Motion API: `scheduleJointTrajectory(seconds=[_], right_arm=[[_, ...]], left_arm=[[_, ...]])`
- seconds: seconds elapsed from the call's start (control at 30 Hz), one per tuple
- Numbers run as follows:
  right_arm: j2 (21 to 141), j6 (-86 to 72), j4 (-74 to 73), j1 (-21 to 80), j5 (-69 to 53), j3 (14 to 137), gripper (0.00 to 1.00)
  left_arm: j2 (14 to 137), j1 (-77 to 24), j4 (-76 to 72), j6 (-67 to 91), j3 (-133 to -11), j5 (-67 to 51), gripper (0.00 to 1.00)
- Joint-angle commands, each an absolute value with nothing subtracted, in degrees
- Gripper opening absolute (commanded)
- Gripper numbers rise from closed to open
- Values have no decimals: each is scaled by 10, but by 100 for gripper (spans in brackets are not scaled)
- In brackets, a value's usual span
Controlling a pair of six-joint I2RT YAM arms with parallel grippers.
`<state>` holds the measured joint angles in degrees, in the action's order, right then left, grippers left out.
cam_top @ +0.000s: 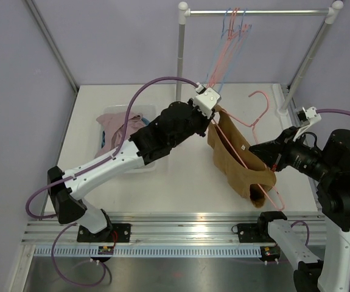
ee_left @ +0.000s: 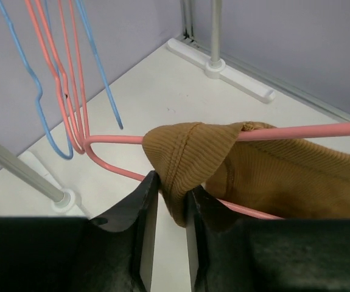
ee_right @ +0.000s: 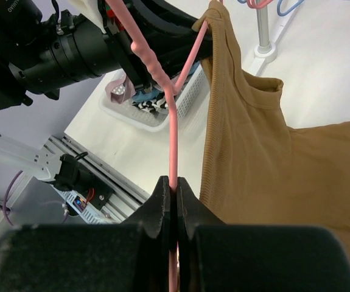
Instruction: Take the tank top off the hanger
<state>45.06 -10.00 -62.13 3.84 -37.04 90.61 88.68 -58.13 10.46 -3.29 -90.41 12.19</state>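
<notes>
A tan ribbed tank top point(cam_top: 235, 149) hangs on a pink wire hanger point(cam_top: 260, 106), held in the air over the table between both arms. My left gripper point(cam_top: 214, 112) is shut on a shoulder strap of the tank top point(ee_left: 187, 152), pinching a fold of it point(ee_left: 173, 194) right at the hanger's end bend point(ee_left: 114, 141). My right gripper point(cam_top: 257, 152) is shut on the hanger's straight wire point(ee_right: 173, 140), pinched tight between the fingertips point(ee_right: 175, 185). The tank top's body point(ee_right: 266, 158) drapes to the right of that wire.
A white basket point(cam_top: 98, 131) with several clothes stands at the table's left, under the left arm. A clothes rack point(cam_top: 254, 12) at the back carries several blue and pink hangers point(cam_top: 232, 30). Its posts and feet point(ee_left: 223, 70) stand near the middle of the back edge and near the right back corner.
</notes>
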Motion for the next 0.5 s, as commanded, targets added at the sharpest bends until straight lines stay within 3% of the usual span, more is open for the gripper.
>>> scheduleJointTrajectory(seconds=[0.0, 0.03, 0.07, 0.27, 0.47], right_arm=[[452, -77, -584, 49, -365, 897, 0], [452, -72, -583, 51, -373, 892, 0], [450, -59, -580, 52, -381, 889, 0], [407, -4, -534, 62, -460, 833, 0], [400, -28, -463, 62, -482, 800, 0]], left_arm=[[840, -565, 76, -28, -864, 185, 17], [825, -563, 73, -15, -858, 212, 3], [819, -558, 73, -8, -853, 232, 0], [773, -504, 106, 97, -832, 366, 0], [761, -457, 162, 171, -832, 284, 0]])
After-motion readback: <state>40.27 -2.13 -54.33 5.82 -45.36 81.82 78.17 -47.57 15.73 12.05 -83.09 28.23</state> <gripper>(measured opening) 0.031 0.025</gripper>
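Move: The left hand has the brown tank top's near strap between its half-closed fingers, right at the hand point; the top's body hangs about 14 cm back, 8 to the right and 7 below. The hanger's neck is some 8 cm back and 12 to the right, 5 higher; the white basket about 10 cm ahead, 31 to the left and 28 below. From the right hand, which grips the hanger, that strap lies about 14 cm ahead, 13 to its left and 4 lower. Closing fully on the strap first, the left hand then pulls it left along the hanger arm, away from the right hand and towards the basket, about 13 cm left and 5 forward, swinging some 30 degrees counter-clockwise at nearly level height. The right hand keeps its pinch on the hanger, easing about 2 cm left and a little back, dipping and partly rising again, with a small counter-clockwise turn. ##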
